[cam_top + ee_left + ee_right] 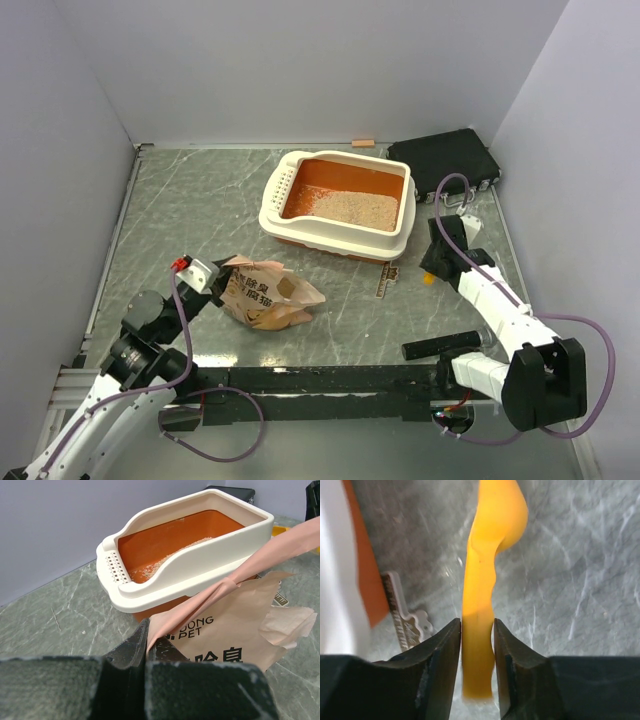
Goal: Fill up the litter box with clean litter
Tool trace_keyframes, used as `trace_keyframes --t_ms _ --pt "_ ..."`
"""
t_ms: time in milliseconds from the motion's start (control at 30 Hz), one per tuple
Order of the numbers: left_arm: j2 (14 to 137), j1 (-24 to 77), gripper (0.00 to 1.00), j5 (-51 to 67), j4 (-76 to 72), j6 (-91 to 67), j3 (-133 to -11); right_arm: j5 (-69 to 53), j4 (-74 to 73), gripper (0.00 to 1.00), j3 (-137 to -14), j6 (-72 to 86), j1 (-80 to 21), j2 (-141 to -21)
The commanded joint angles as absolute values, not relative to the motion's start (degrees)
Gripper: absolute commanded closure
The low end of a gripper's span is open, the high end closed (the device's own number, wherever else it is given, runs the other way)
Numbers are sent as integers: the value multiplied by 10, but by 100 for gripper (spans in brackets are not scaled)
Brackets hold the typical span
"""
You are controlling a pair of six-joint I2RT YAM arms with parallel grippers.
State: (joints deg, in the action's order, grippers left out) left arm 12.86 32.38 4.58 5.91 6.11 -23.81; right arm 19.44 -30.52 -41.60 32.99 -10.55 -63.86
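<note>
The litter box point(283, 222), orange with a cream-white rim, stands at the back centre. Beige clean litter point(352, 208) covers the near part of its floor. It also shows in the left wrist view point(200, 555), with litter point(167, 560) inside. The crumpled tan paper bag point(268, 296) hangs from my left gripper in front of the box. My left gripper point(214, 277) is shut on the bag's edge point(235, 630), with its fingertips point(146, 630) pinching the paper. My right gripper point(433, 268) is right of the box, opening around the handle of the orange-yellow scoop point(479, 625).
A black flat case point(445, 160) lies at the back right, behind the box. A small brown printed tag point(388, 281) lies on the table near the box's front right corner and shows in the right wrist view point(400, 612). Grey walls enclose the marbled table.
</note>
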Motion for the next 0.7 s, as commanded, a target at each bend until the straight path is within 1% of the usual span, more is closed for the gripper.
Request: trace_keyframes --t_ms 0,200,267,300,367,400,433,467,500,533,567,633,667 --pt "132 323 99 36 -2 42 -282 163 -305 56 -403 322 -96 -629" --pt "138 323 99 29 17 40 -294 124 -317 49 -403 317 -91 -600" --pt "141 323 99 33 23 38 -302 98 -319 49 -403 309 -90 -570" --pt "141 323 99 36 24 35 -304 52 -317 48 -403 305 -91 -559" --pt "146 322 99 48 30 25 -308 1 -302 48 -403 282 -91 -523" --pt "148 323 99 51 32 21 -310 -44 -292 48 -401 268 -91 -511" --pt "149 322 99 54 35 16 -311 -130 -281 47 -400 244 -92 -500" --pt "149 323 99 54 38 14 -311 -172 -264 46 -402 230 -94 -481" --pt "149 323 99 55 39 15 -311 -209 -256 43 -403 218 -97 -473" --pt "149 323 99 55 39 14 -311 -281 -248 40 -405 190 -109 -463" --pt "149 323 99 55 39 14 -311 -301 -242 38 -415 176 -126 -452" --pt "150 323 99 55 38 17 -314 -301 -247 34 -432 137 -166 -448" --pt "154 323 99 55 40 16 -316 -280 -249 34 -445 121 -224 -451"
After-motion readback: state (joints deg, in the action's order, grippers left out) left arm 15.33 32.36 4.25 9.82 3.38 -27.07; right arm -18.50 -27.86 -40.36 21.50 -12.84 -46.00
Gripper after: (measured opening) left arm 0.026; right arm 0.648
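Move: The right hand still has the yellow scoop's handle between its fingers, low over the table; the scoop's middle lies about 5 cm ahead, 4 cm to the right and 3 cm below. From this hand the litter box is some 24 cm left and 15 cm ahead, the paper bag about 41 cm left and 7 cm back, the black case some 25 cm ahead and 4 cm right. From the left hand the scoop is roughly 53 cm right, 9 cm ahead and 19 cm down. The right hand eases down and back about a centimetre as its fingers open wider and let go of the scoop's handle beside the litter box. Then it speeds away to the left, about 11 cm in all, climbing to some 8 cm above its start and drawing back a little towards the paper bag, the wrist swinging counter-clockwise some 40 degrees with its left side rising and the fingers spreading further. ##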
